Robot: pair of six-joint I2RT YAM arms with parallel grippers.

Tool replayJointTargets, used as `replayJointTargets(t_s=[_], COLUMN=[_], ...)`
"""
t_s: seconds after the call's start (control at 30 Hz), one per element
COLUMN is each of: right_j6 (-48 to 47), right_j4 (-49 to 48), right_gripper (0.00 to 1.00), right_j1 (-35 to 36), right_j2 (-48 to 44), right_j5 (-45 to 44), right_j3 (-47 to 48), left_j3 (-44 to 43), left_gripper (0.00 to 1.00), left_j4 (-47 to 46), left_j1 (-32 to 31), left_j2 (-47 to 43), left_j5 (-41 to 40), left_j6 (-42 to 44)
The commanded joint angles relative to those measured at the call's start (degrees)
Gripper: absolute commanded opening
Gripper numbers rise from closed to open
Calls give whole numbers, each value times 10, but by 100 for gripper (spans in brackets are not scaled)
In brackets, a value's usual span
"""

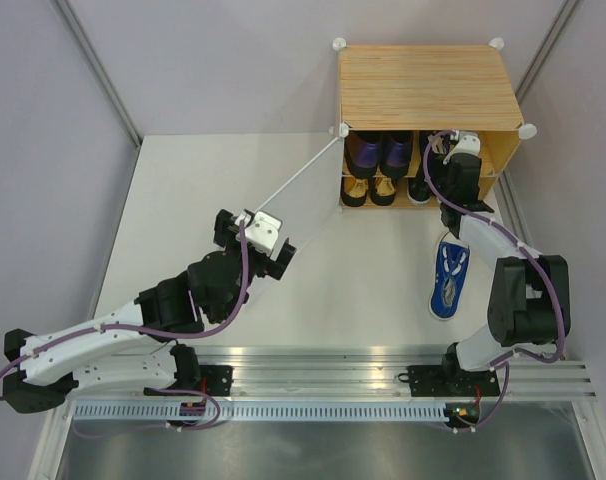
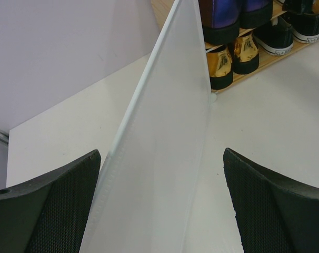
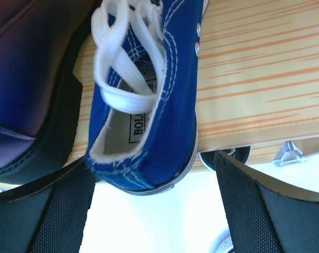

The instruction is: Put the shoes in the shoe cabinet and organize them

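The shoe cabinet (image 1: 423,85) stands at the back right with its white door (image 1: 298,178) swung open to the left. Purple shoes (image 1: 368,150) sit on the upper shelf; gold shoes (image 1: 368,190) and black shoes (image 1: 420,190) sit on the lower one. A blue sneaker (image 3: 149,105) lies on the upper shelf beside a purple shoe (image 3: 28,79), its heel overhanging the edge. My right gripper (image 3: 154,211) is open just behind that heel. Another blue sneaker (image 1: 448,275) lies on the table. My left gripper (image 2: 162,205) is open, straddling the door (image 2: 159,158) near its free edge.
A white tabletop (image 1: 183,200) is bounded by pale walls on the left and back. The open door slants across the table's middle. A metal rail (image 1: 333,365) runs along the near edge by the arm bases.
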State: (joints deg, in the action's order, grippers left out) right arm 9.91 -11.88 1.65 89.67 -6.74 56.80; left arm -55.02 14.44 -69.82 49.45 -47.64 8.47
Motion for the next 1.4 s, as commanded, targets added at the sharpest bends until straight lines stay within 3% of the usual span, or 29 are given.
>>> replayJointTargets(t_s=[0.0,0.37,0.53,0.83,1.13,1.37], right_j6=[-8,-17,-21,-12,-44,-53], right_j4=[-30,-53,-67,-77,-52,-62], right_gripper=[91,60,52,48,51,47], right_j1=[2,2,2,12,49,51], right_j2=[17,27,38,46,15,4], right_j5=[-1,-9,-2,7,-82,-104], right_j3=[29,33,43,58,42,29], left_j3=[-21,-21,-21,-21,-21,-21], left_gripper=[100,100,100,100,100,100], left_j4=[-1,-1,-1,0,0,1], left_j1=[1,1,1,1,1,1], left_j2=[0,1,2,3,6,7], left_j5=[7,8,11,11,12,17], left_j6=[9,9,10,8,9,8])
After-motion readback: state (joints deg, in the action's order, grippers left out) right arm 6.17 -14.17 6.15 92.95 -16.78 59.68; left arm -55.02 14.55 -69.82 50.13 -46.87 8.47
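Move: The blue shoe on the upper shelf has its heel already between the right hand's open fingers; its middle lies about 9 cm ahead, straight on, and 2 cm below. The nearer purple shoe stands roughly 8 cm left of it, level with it front to back. The spare blue shoe is on the table, some 18 cm back from the hand, 4 cm right and 14 cm below. From the left hand, the shelved blue shoe lies about 33 cm ahead, 40 cm right and 18 cm below. Right fingers close on the blue shoe's heel, drive about 1.5 cm forward, then shift slightly left while rolling. ##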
